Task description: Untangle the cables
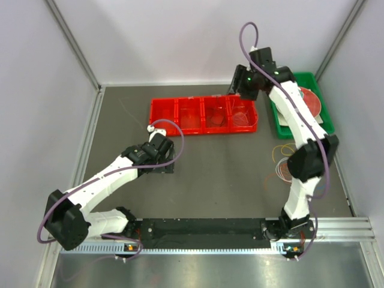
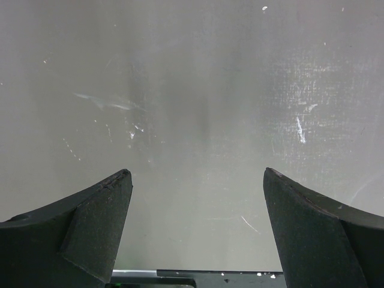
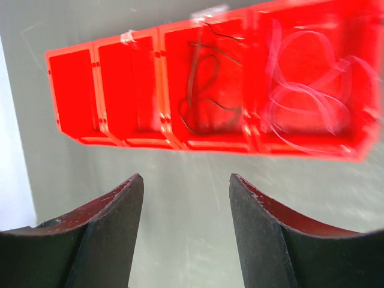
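Note:
A red tray with four compartments lies at the back of the table. A white/lilac cable is coiled in its right end compartment. A dark cable lies in the compartment beside it. Orange-yellow loops and red loops lie tangled on the table by the right arm's elbow. My right gripper hovers open at the tray's right end, nothing between its fingers. My left gripper stands wide open over bare table, left of the tray's front.
A green bin holding a red disc stands at the back right, behind the right arm. The tray's two left compartments show only red floor. Grey walls close in the table on three sides.

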### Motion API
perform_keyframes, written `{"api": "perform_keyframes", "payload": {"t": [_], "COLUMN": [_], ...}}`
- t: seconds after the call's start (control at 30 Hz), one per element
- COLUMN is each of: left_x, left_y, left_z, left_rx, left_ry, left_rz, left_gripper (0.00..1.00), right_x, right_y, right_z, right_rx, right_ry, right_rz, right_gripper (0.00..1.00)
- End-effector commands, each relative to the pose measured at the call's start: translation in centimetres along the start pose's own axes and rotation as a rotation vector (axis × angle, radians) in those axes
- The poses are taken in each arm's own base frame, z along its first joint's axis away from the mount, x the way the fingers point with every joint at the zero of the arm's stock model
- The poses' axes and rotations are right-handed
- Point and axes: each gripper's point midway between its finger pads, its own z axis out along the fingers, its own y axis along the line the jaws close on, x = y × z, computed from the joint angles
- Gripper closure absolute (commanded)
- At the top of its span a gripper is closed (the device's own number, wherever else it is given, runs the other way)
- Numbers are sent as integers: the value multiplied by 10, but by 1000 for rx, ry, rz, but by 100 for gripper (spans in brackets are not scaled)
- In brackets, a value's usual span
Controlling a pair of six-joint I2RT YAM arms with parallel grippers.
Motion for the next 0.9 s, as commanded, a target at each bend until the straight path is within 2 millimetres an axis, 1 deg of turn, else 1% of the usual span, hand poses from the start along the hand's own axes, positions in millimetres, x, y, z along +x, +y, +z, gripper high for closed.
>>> {"api": "perform_keyframes", "payload": {"t": [0.0,0.03,0.07,0.1,0.13,0.17,0.2,0.23,0.27,0.3,0.33,0.37,0.43,0.47,0.5,0.53,0.57,0.6,0.63,0.67,0.7,0.73,0.77,0.87], "left_x": [-6,-6,-6,-5,-5,-5,-5,-4,-4,-4,-3,-4,-4,-4,-5,-4,-4,-4,-4,-4,-4,-4,-4,-4], "left_y": [-4,-4,-5,-6,-7,-8,-8,-9,-9,-10,-9,-9,-9,-9,-9,-9,-9,-9,-9,-10,-9,-10,-10,-11], "left_z": [-6,-7,-7,-7,-7,-7,-6,-6,-6,-6,-6,-6,-7,-8,-8,-8,-8,-9,-9,-10,-10,-11,-11,-12], "left_rx": [15,17,19,23,24,26,26,28,27,28,26,26,23,24,22,21,20,23,21,22,21,22,23,23], "left_ry": [-23,-24,-22,-23,-23,-21,-20,-18,-15,-19,-15,-17,-20,-23,-26,-26,-26,-29,-29,-31,-33,-34,-38,-39], "left_rz": [-10,-10,-6,-3,-3,1,3,5,7,8,9,10,9,10,9,10,14,12,15,16,16,16,16,20], "left_gripper": [6,6,6,6,6,6,6,6,6,6,6,6,6,6,6,6,6,6,6,6,6,6,6,6], "right_x": [9,7,11,21,23,30,45,54,57,77,84,98,109,115,128,135,143,156,161,176,180,179,187,192], "right_y": [-37,-47,-57,-69,-88,-98,-114,-124,-137,-152,-161,-176,-193,-200,-214,-220,-227,-237,-247,-256,-261,-269,-275,-286], "right_z": [-49,-67,-71,-73,-79,-94,-93,-95,-109,-106,-110,-115,-119,-120,-121,-120,-118,-114,-112,-108,-105,-101,-97,-87], "right_rx": [140,173,205,244,298,327,368,391,409,451,483,527,583,605,646,662,680,707,718,736,735,736,748,776], "right_ry": [-76,-110,-105,-89,-95,-92,-63,-46,-66,-27,-26,-12,-6,4,28,46,68,97,106,136,140,125,144,177], "right_rz": [-5,15,36,79,125,162,226,260,306,342,357,379,397,406,443,464,482,507,546,561,567,588,592,582], "right_gripper": [41,41,41,40,40,40,39,38,36,25,8,1,1,1,1,1,1,1,1,1,1,1,1,1]}}
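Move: The coil of tangled white, orange and blue cables lies about 20 cm back and 21 cm right of the right hand, some 25 cm below. The yellow cable sits roughly 9 cm beyond that coil and 3 cm to its right. The red box's right-end compartment is about 7 cm ahead, 3 cm right and 22 cm below the right hand. From the left hand, the coil is some 47 cm right, 3 cm ahead and 10 cm lower. Towards the tangled coil comes the right hand, away from the red box in one quick sweep back and to the right, about 32 cm across the table. It rises 2 cm at first, then sinks to end some 16 cm lower, turning about 40 degrees clockwise, tipping the fingers down, and opening them from partly to fully wide; it stops short of touching the cables. ##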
